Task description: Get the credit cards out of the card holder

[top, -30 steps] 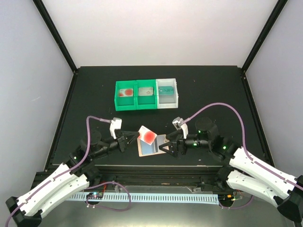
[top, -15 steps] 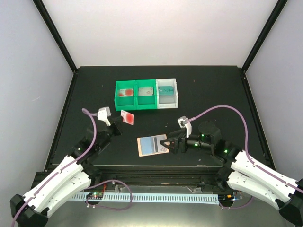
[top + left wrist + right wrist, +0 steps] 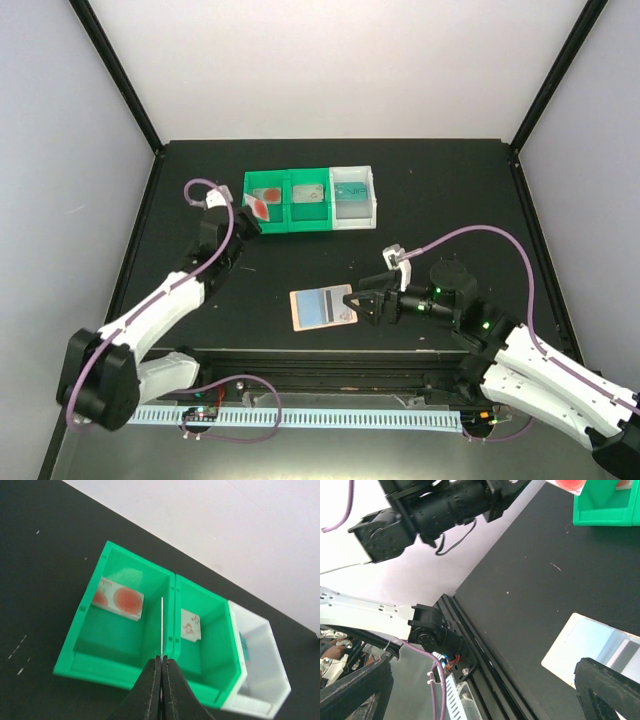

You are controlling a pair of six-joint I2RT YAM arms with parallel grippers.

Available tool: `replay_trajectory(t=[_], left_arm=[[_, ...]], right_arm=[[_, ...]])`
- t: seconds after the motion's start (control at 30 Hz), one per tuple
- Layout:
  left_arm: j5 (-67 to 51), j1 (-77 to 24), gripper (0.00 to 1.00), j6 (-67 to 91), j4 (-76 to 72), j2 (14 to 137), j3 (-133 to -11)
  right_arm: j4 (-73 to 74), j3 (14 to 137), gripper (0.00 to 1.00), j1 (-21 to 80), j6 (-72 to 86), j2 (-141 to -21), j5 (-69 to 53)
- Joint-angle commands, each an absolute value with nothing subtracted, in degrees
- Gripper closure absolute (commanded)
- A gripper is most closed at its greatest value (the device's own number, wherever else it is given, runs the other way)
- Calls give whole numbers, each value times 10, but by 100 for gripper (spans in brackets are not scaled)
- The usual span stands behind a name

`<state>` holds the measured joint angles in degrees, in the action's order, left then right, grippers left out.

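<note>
The card holder lies open on the table, tan with a blue-grey panel, and its pale corner shows in the right wrist view. My right gripper is open at the holder's right edge, holding nothing. My left gripper is shut on a white-and-red credit card over the left green bin. In the left wrist view this card shows edge-on above the wall between the two green bins. Other credit cards lie in the bins: red-spotted, grey, teal.
Two green bins and a white bin stand in a row at the back of the table. The left arm crosses the top of the right wrist view. The table's front rail runs close to the holder.
My left arm has carried the white-and-red card from above the holder back and left to the green bins. My right gripper has drawn slightly right, to the holder's edge.
</note>
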<state>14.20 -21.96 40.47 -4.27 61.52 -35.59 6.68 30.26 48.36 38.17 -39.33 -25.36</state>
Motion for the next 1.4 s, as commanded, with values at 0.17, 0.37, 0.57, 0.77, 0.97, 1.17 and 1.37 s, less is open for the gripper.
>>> replay_trajectory(t=[0.17, 0.37, 0.57, 0.77, 0.97, 1.17, 1.37], left_arm=[[72, -168, 98, 373, -142, 804, -481], [107, -156, 98, 356, -166, 887, -519], [104, -138, 98, 345, -198, 951, -534], [74, -125, 98, 335, -217, 996, -560], [67, -124, 98, 325, -217, 1034, -590], [54, -123, 98, 320, -224, 1071, -613], [58, -123, 98, 313, -211, 1100, -637]], right_arm=[[63, 296, 0, 485, 389, -373, -235], [81, 305, 0, 485, 387, -372, -238], [97, 306, 0, 485, 387, -356, -223], [100, 308, 0, 485, 387, -355, -214], [98, 308, 0, 485, 391, -364, -215], [101, 307, 0, 485, 391, -362, -206], [104, 309, 0, 485, 393, -361, -204]])
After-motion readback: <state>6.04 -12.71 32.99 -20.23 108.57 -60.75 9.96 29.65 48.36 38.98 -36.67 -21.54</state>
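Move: The left gripper already holds a credit card. The left green compartment, where it is being taken, lies about 19 cm ahead of the gripper, roughly 2 cm to its left and some 17 cm below. The middle green compartment stands about 12 cm to the right of that compartment, and the white tray about 24 cm to its right, both level with it. From the right hand, the left green compartment is about 39 cm ahead, 23 cm left and 21 cm below. Bring the left gripper forward about 17 cm and down some 10 cm, carrying the card over the near edge of the left green compartment. Run nearly level at first, then sink more steeply, pause the descent briefly and ease down again, tipping the fingers slightly downward. Keep them shut on the card throughout. ##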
